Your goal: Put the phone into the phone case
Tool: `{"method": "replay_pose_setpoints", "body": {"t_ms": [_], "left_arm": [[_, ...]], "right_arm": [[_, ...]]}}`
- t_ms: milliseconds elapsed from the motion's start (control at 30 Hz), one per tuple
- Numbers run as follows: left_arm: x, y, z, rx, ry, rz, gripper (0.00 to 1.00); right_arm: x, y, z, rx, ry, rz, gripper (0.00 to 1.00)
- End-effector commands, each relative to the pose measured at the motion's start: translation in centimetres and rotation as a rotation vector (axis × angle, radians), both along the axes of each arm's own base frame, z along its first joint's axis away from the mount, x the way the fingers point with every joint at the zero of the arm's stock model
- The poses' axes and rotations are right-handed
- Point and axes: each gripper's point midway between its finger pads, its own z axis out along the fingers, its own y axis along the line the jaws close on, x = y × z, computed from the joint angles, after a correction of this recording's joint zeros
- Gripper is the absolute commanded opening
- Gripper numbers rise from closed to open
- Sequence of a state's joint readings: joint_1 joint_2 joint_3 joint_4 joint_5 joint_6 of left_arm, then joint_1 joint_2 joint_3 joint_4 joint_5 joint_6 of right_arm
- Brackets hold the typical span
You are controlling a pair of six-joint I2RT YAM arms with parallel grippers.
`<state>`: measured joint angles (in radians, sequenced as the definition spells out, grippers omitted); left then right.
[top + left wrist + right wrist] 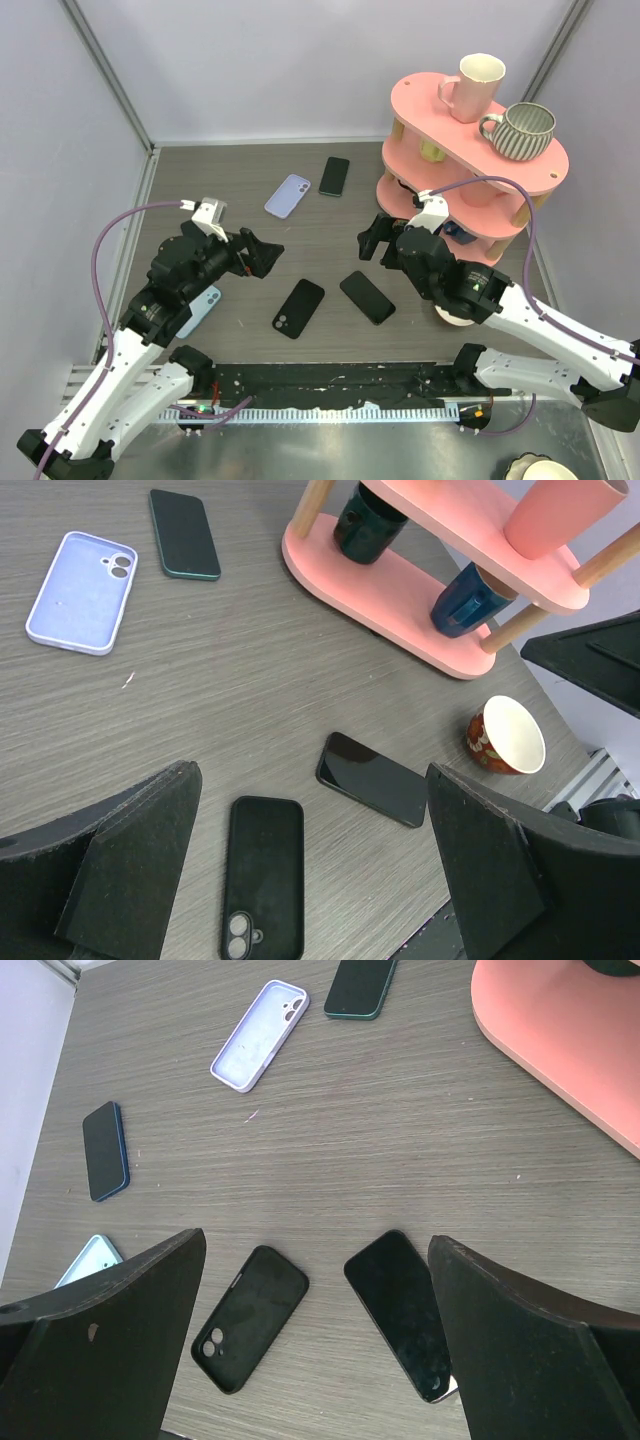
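Observation:
A black phone case (298, 308) lies inner side up near the table's front, its camera cutout towards the arms. Right of it lies a black phone (367, 297), screen up. Both show in the left wrist view, the case (265, 875) and the phone (372, 778), and in the right wrist view, the case (250, 1317) and the phone (402, 1312). My left gripper (262, 253) hovers open, back and left of the case. My right gripper (372, 238) hovers open behind the phone. Neither holds anything.
A lilac case (288, 195) and a dark green phone (334, 176) lie farther back. A light blue case (200, 312) sits under the left arm, and a blue phone (105, 1150) lies at the left. A pink shelf (420, 100) with mugs stands back right, a red cup (507, 735) near it.

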<state>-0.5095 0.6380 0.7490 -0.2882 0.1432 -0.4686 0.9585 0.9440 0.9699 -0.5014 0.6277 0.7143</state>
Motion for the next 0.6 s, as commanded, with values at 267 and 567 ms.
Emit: {"method": "replay_pose_setpoints", "body": {"t_ms": [267,567], "left_arm": [[0.3,-0.3,0.8,-0.024,-0.026,-0.003,1.0],[1.5,2.0,0.2,0.026,-0.02,0.141,0.98]], "right_arm": [[0.5,0.8,-0.6,0.065,0.018,-0.043,1.0],[2.0,0.9,-5.4,-0.03,0.117,-0.178,1.0]]}}
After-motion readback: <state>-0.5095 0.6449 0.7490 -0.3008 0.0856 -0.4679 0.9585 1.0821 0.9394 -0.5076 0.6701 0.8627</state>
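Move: The black phone lies almost straight below the right hand, some 20 cm down, about 2 cm back and 1 cm to its left. At that same depth, the black phone case sits about 18 cm to the hand's left and 5 cm back, and the patterned cup about 18 cm to its right and 7 cm back. From the left hand, the phone is about 23 cm to the right, level fore and aft, and 22 cm below. Down towards the black phone goes the right hand, still well clear of it: barely moving at first, then picking up speed to sink about 5 cm in all. As it sinks the wrist tips the fingers some 5 degrees further down and turns slightly clockwise, the fingers staying wide open. ##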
